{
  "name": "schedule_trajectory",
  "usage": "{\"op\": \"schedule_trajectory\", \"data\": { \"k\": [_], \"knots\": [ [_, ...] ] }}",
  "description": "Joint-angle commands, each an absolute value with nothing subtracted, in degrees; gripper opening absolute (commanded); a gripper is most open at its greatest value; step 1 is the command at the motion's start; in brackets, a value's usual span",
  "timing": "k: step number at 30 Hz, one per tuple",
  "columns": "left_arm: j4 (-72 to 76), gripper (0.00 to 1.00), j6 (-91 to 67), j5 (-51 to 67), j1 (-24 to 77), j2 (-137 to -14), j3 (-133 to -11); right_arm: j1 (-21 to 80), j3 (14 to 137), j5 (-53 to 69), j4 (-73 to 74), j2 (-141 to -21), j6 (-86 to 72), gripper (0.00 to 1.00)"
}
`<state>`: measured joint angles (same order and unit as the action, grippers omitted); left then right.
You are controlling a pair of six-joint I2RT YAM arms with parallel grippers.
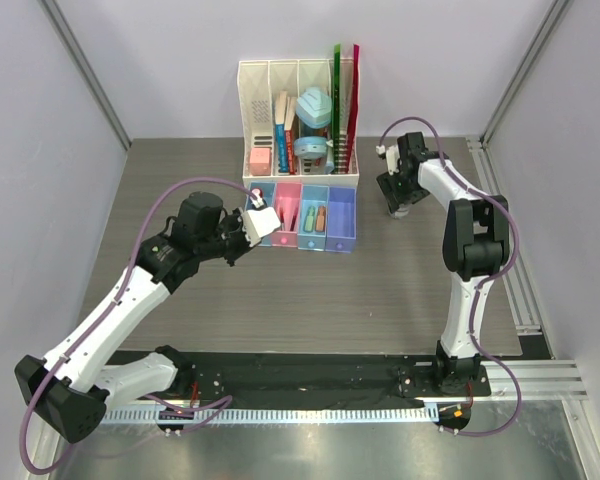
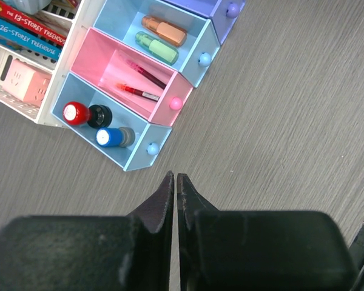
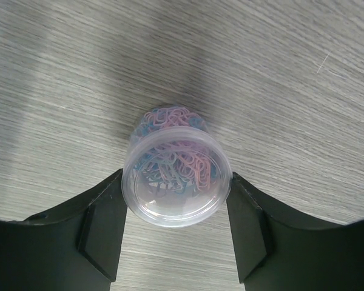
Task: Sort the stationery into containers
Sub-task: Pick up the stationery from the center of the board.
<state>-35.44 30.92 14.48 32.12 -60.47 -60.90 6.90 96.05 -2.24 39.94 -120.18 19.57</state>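
Note:
The containers stand in a joined row: blue bin (image 2: 133, 159), pink bin (image 2: 97, 57), light blue bin (image 2: 197, 36) and purple bin (image 2: 227, 18). In the blue one stand a red-capped cylinder (image 2: 76, 113) and a blue-capped one (image 2: 109, 137). Two dark-red pens (image 2: 144, 73) lie in the pink bin. An orange piece (image 2: 164, 30) and a green piece (image 2: 156, 47) lie in the light blue bin. My left gripper (image 2: 174, 177) hovers shut and empty just in front of the blue bin. On the table at the right, my right gripper (image 3: 176, 179) grips a clear round jar (image 3: 173, 160) full of coloured paper clips, a finger pressed on each side.
A tall white rack (image 1: 300, 120) with books, folders and teal items stands right behind the bins (image 1: 314, 215). The left gripper (image 1: 263, 222) is close to the row's left end, the right gripper (image 1: 400, 208) is right of it. A metal rail (image 1: 525, 290) runs along the table's right edge.

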Motion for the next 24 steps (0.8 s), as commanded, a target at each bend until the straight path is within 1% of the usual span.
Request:
{"op": "schedule_trajectory", "data": {
  "k": [1,2,4,5,6,7,9,10,12,18,24],
  "knots": [
    [-32.0,0.14,30.8,12.4,31.8,-59.8,-59.3,7.4,97.5,-1.9,39.5,-113.3,20.0,0.21],
    [-31.6,0.23,30.7,11.8,31.8,-59.7,-58.9,7.3,97.2,-1.7,39.4,-112.6,20.1,0.19],
    [-30.4,0.42,30.6,9.7,31.7,-60.3,-57.7,7.8,96.4,-1.2,40.2,-109.5,20.4,0.18],
    [-30.0,0.48,30.6,9.0,31.7,-60.5,-57.3,8.1,96.2,-1.0,40.6,-108.2,20.6,0.17],
    [-29.4,0.57,30.3,8.4,31.7,-60.9,-57.0,8.4,95.8,-0.8,41.6,-107.2,20.9,0.17],
    [-29.0,0.73,30.2,7.4,31.5,-61.4,-56.5,9.0,95.7,-0.8,42.3,-106.2,21.1,0.17],
    [-28.2,0.84,30.0,7.0,31.2,-62.1,-56.0,10.0,95.8,1.9,43.8,-103.1,21.4,0.16],
    [-27.4,0.94,29.5,7.1,30.7,-62.4,-55.5,11.2,96.0,2.0,45.2,-102.1,21.7,0.16],
    [-26.4,1.00,29.1,6.9,30.1,-63.3,-55.0,12.6,96.4,2.6,47.4,-99.9,22.0,0.16],
    [-25.1,1.00,27.5,7.6,26.4,-65.0,-54.8,19.2,97.8,3.4,50.4,-98.2,21.9,0.16],
    [-25.0,1.00,27.0,9.4,22.2,-63.8,-54.4,23.3,100.5,3.3,49.3,-102.6,20.7,0.16]
  ]
}}
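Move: The right hand already grips the clear jar of paper clips, standing on the board. The empty purple compartment lies about 18 cm to its left, 3 cm nearer the base and 3 cm lower. The light-blue compartment holding the green and orange markers is about 9 cm further left, and the pink one about 17 cm left of the purple. From the left hand, high over the board, the purple compartment lies about 21 cm ahead, 29 cm right and 20 cm below. Keeping its pinch on the jar's sides, the right hand lifts it off the board, nearly straight up at first, then swings left and back towards the base, up some 14 cm and left about 12, turning roughly 20 degrees counter-clockwise as it closes sideways on the purple compartment. The left hand opens its fingers fully while going down, ahead and left about 5 cm each way, turning some 15 degrees counter-clockwise. ##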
